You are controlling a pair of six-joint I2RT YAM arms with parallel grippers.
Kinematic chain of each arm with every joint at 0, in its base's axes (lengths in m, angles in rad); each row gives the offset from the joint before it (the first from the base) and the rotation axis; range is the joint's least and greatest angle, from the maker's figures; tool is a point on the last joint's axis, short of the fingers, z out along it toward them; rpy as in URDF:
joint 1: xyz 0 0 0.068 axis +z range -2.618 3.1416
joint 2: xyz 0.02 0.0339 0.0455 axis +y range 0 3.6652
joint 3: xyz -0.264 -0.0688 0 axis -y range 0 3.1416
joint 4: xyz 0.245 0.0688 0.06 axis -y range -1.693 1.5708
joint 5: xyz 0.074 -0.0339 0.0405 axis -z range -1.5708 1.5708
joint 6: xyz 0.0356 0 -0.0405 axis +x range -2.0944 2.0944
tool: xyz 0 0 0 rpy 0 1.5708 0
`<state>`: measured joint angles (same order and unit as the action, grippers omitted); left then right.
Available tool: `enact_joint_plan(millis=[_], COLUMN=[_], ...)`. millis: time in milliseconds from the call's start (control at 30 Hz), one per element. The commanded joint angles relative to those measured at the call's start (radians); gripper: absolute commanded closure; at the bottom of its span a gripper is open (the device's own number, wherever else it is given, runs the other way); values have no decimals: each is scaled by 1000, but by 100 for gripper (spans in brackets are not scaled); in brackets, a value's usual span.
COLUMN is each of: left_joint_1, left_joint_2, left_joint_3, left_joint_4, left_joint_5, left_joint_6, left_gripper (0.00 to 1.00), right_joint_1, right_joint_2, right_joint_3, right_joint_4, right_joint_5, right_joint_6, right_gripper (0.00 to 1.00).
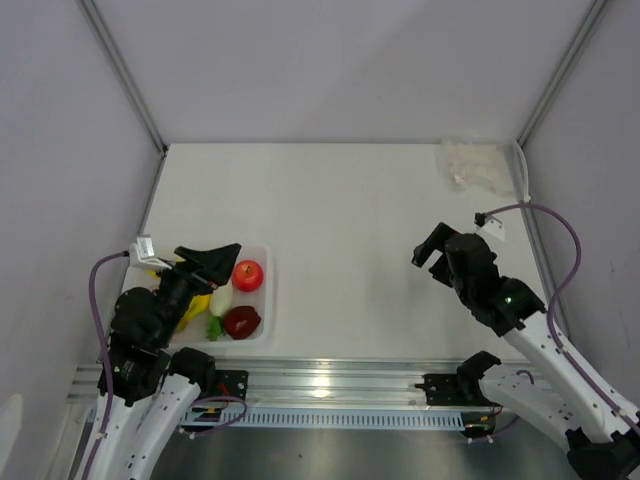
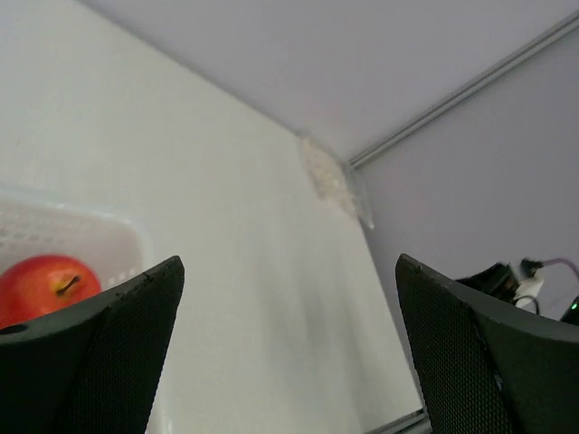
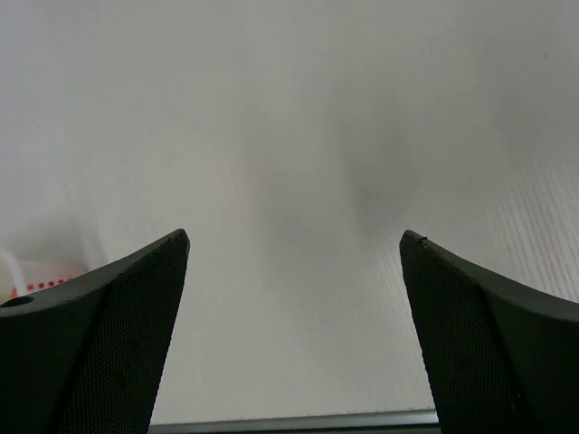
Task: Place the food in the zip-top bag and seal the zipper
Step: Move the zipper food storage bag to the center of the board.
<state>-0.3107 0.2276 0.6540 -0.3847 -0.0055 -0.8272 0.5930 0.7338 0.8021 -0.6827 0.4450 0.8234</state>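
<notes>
The food lies in a shallow white tray at the near left: a red apple, a dark red round one, a white radish and a yellow banana, partly hidden by my left arm. My left gripper hovers open over the tray's far side, empty; its wrist view shows the apple low on the left. The zip-top bag lies crumpled in the far right corner, also seen as the bag; its zipper is too faint to make out. My right gripper hangs open and empty over bare table at the right.
Grey walls with metal posts enclose the table on three sides. An aluminium rail runs along the near edge between the arm bases. A cable loops over the right arm. White tabletop lies between tray and bag.
</notes>
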Motion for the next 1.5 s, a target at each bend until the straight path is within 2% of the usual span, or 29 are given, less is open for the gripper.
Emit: enact_joint_plan(millis=[0, 33, 67, 133, 167, 200, 267, 400, 533, 833, 967, 1200, 1400, 1467], left_joint_1=[9, 9, 9, 9, 9, 9, 9, 9, 10, 9, 9, 9, 9, 9], left_joint_2=[27, 39, 65, 97, 130, 147, 173, 213, 225, 300, 331, 383, 386, 383], left_joint_3=[1, 1, 2, 15, 19, 28, 39, 33, 10, 13, 25, 6, -11, -14], left_joint_4=[-135, -116, -100, -89, -86, -83, -74, -36, 58, 125, 177, 202, 224, 227], left_joint_5=[-15, -2, 65, 107, 140, 154, 189, 217, 272, 300, 340, 352, 341, 338], left_joint_6=[50, 54, 65, 94, 103, 121, 140, 155, 172, 200, 204, 203, 186, 183], left_gripper=[1, 0, 1, 0, 1, 1, 1, 1, 1, 1, 1, 1, 2, 3], right_joint_1=[-59, -83, -160, -267, -376, -424, -526, -616, -660, -729, -765, -788, -808, -815], right_joint_2=[113, 160, 183, 249, 271, 291, 358, 515, 712, 1126, 1246, 1420, 1535, 1566], right_joint_3=[95, 114, 121, 134, 135, 134, 143, 193, 279, 417, 425, 517, 603, 647], right_joint_4=[-31, -11, 35, 86, 163, 202, 312, 469, 580, 859, 1113, 1236, 1236, 1224], right_joint_5=[41, 20, -67, -185, -322, -380, -433, -471, -475, -457, -529, -578, -583, -615], right_joint_6=[-49, -70, -95, -133, -142, -150, -147, -156, -161, -49, -20, 48, 59, 63], right_gripper=[1, 1, 1, 1, 1, 0, 1, 1, 1, 1, 0, 1, 0, 3])
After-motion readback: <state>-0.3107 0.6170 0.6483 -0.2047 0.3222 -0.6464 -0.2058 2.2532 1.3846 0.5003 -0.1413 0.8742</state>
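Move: The zipper bag lies flat in the far right of the board, about 41 cm ahead of the open right hand, 22 cm to its right and 18 cm below. The board's far right corner, where the two walls meet, is some 8 cm beyond the bag and 12 cm farther right. From the left hand, which is open above the food tray, the bag is roughly 45 cm ahead, 63 cm to the right and 28 cm down. The right hand ends with its spread fingers around the near left part of the bag, the clear film across its right finger, after a fast reach of about 37 cm forward and 17 cm right; most of the 14 cm descent comes in the second half. It rolls left side up and turns clockwise. The open left hand eases right, down and slightly forward over the tray, turning some 20 degrees clockwise. ##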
